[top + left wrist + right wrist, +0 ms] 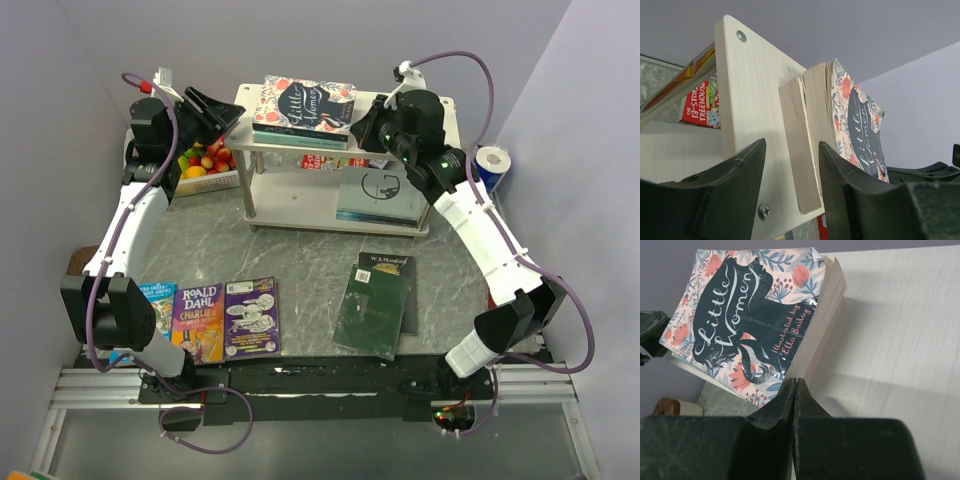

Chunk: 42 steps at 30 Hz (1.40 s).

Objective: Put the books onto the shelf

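Observation:
The shelf [420,118], pale wood on slim legs, stands at the back centre. On its top board the floral "Little Women" book [305,103] lies over a teal book [300,135]. A pale book with a black circle [382,190] and a red-white book [702,105] lie on the lower tier. My right gripper [797,382] is shut and empty, its tips at the floral book's [750,315] right edge. My left gripper [791,150] is open at the top board's [745,100] left end, level with the stack. Blue [157,300], orange Roald Dahl [197,320], purple [250,315] and dark green [372,310] books lie on the table.
A white basket of fruit [207,168] stands left of the shelf, under my left arm. A blue-and-white roll [491,163] sits right of the shelf. A black book [398,268] lies partly under the dark green one.

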Each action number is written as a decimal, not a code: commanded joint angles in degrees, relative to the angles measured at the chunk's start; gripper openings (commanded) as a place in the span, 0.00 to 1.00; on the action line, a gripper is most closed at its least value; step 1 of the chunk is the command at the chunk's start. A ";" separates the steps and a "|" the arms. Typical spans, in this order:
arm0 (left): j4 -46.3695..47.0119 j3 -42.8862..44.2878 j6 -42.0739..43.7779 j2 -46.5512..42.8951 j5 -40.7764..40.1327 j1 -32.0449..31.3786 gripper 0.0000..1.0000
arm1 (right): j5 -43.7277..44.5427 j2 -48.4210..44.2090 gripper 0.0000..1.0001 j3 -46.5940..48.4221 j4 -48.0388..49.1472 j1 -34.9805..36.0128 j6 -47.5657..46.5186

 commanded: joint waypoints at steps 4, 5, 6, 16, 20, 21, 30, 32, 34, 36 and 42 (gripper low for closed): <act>2.57 -0.63 -0.63 -0.40 1.95 -0.09 0.52 | -1.48 1.36 0.00 3.39 -0.14 0.59 -1.49; 2.57 -0.81 -0.72 -0.48 1.95 -0.09 0.52 | -1.48 1.54 0.00 3.56 -0.31 0.68 -1.49; 2.74 -0.89 -0.72 -0.48 1.95 -0.09 0.52 | -1.57 1.63 0.00 3.82 -0.40 0.68 -1.58; 2.40 -1.07 -0.37 -1.01 2.04 -0.01 0.53 | 2.18 1.02 0.00 4.01 -1.63 0.42 -0.97; 0.64 -1.16 0.07 -2.50 0.20 0.17 0.55 | 10.53 -3.98 0.02 -0.47 0.12 0.06 0.18; -0.06 -1.25 0.16 -3.03 -1.55 0.26 0.55 | 11.08 -5.39 0.04 -2.74 1.69 0.06 0.01; -10.33 -11.69 2.44 -20.31 -21.32 -0.79 0.68 | 0.46 -22.61 0.52 -25.12 17.51 2.43 0.18; -13.06 -16.26 4.63 -24.02 -28.52 -4.55 0.85 | 0.36 -27.62 0.53 -34.00 22.52 7.06 -0.52; -18.31 -20.99 7.80 -29.12 -35.79 -7.20 0.96 | 2.62 -32.44 0.54 -39.91 25.51 11.64 -3.41; -21.76 -25.13 7.46 -34.64 -38.47 -8.09 0.96 | 3.61 -35.10 0.54 -48.44 28.85 17.97 -4.47; -26.00 -44.99 3.68 -50.46 -34.02 -7.83 0.96 | -1.29 -32.05 0.55 -61.11 30.88 24.23 2.26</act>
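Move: Both hands are up at shelf-top height, either side of the Little Women book: its middle is about 13 cm right and 1 cm ahead of the left hand, and 11 cm left and 5 cm ahead of the right. The purple book on the table is some 29 cm back, 3 cm right and 36 cm below the left hand, with the Roald Dahl book 13 cm left of it. From the right hand the purple book is 24 cm back and 24 cm left, the green book 24 cm back and 5 cm right, both 36 cm below. The right hand first lingers with its shut fingertips at the near right corner of the Little Women stack, easing down about 1 cm, then comes off it and swings back some 19 cm and down 12 cm towards the table books, drifting left as its fingers open to about half and it turns roughly 20 degrees counter-clockwise. The left hand stays still beside the shelf top for most of that wait, then backs away some 17 cm, sinking 11 cm and going 7 cm left as it turns counter-clockwise nearly 30 degrees and opens its fingers wide. ##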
